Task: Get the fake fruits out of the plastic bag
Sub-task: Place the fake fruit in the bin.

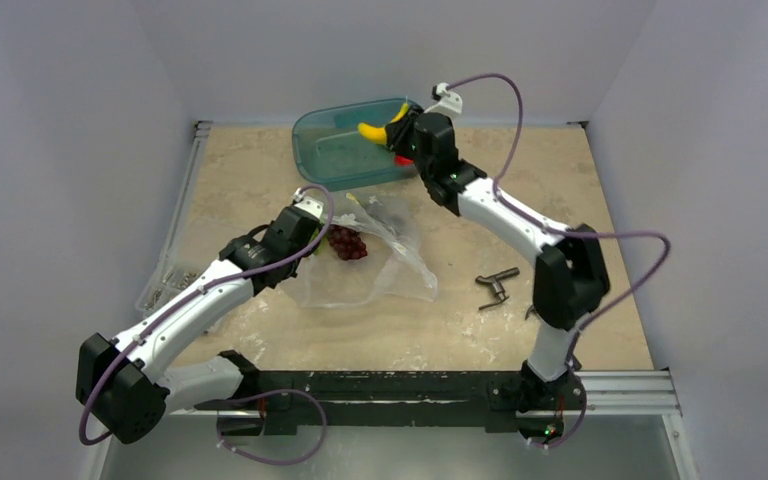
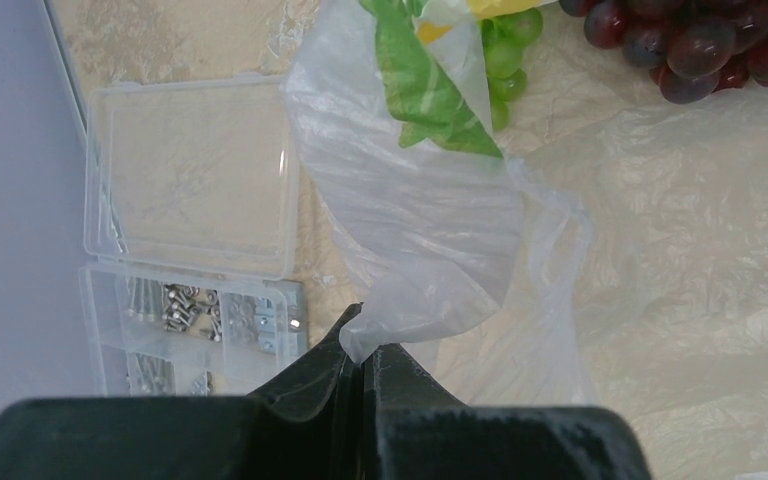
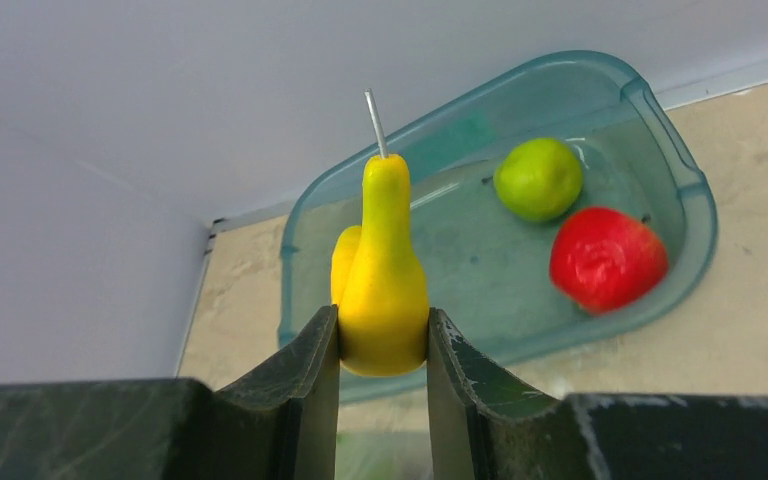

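The clear plastic bag (image 1: 380,262) lies crumpled at mid-table, and my left gripper (image 1: 316,243) is shut on a bunched fold of its edge. In the left wrist view that fold of the plastic bag (image 2: 430,240) rises from my left gripper (image 2: 363,345). A green grape bunch (image 2: 505,60) shows inside the bag, and a purple grape bunch (image 2: 700,40) lies on its film. My right gripper (image 3: 382,335) is shut on a yellow banana with a metal stem. It hangs above the teal tub (image 3: 650,110).
The teal tub (image 1: 335,155) at the back holds a round green fruit (image 3: 538,178) and a red fruit (image 3: 605,258). An open clear box of metal parts (image 2: 190,170) sits at the table's left edge. Loose metal pieces (image 1: 497,285) lie right of the bag.
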Robot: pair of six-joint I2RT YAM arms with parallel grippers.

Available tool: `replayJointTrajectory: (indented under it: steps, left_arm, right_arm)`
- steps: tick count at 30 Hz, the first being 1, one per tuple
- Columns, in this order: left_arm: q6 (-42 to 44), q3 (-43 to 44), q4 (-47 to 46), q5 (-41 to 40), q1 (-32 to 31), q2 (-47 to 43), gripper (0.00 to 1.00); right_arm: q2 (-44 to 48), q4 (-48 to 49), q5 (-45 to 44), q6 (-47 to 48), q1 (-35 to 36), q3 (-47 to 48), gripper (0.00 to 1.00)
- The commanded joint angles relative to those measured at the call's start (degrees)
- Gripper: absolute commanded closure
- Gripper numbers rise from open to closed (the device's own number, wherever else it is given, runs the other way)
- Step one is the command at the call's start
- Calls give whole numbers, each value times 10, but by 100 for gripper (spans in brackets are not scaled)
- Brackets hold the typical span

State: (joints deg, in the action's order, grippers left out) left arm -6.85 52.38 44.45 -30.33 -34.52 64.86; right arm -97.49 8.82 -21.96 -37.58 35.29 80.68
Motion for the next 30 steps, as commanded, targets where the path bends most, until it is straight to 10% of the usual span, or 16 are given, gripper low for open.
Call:
replayJointTrajectory:
  steps: [1, 5, 13, 30]
  left_arm:
    - [1, 23, -3, -4, 1, 3, 100]
    - [4, 24, -4, 3, 0, 2, 100]
    - [13, 18, -17, 30, -3, -14, 100]
    - [14, 21, -12, 26, -2, -14, 100]
  right_arm:
    - [-161, -81, 76, -24, -50, 188, 100]
    - [-267, -116, 100, -14, -57, 310, 95]
    - [-369, -134, 148, 5, -60, 423, 43]
    - [-70, -43, 128, 23, -56, 3, 29]
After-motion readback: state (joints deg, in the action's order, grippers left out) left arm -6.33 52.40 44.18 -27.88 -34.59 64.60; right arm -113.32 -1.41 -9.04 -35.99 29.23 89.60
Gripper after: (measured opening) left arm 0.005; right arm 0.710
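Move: The right hand is carrying the banana, and the bin's middle is about 18 cm ahead, 7 cm to its left and 25 cm below. Inside the bin the red fruit lies roughly 17 cm ahead and 5 cm right of the hand, the green fruit some 24 cm straight ahead, both about 25 cm down; the grapes in the bag are about 7 cm back, 11 cm left and 27 cm below. From the left hand, still holding the bag, the bin is some 40 cm ahead, 16 cm right and 10 cm down. The right hand swings the banana quickly down some 15 cm and forward about 13 cm, bearing a little left, into the space over the bin, while its wrist tips about 15 degrees further down and the fingers begin to open near the bottom of that reach. With the banana let go and the fingers spread wide, it pulls back towards its base and somewhat right, rising slightly, away from the bin's middle and back towards the bag. ##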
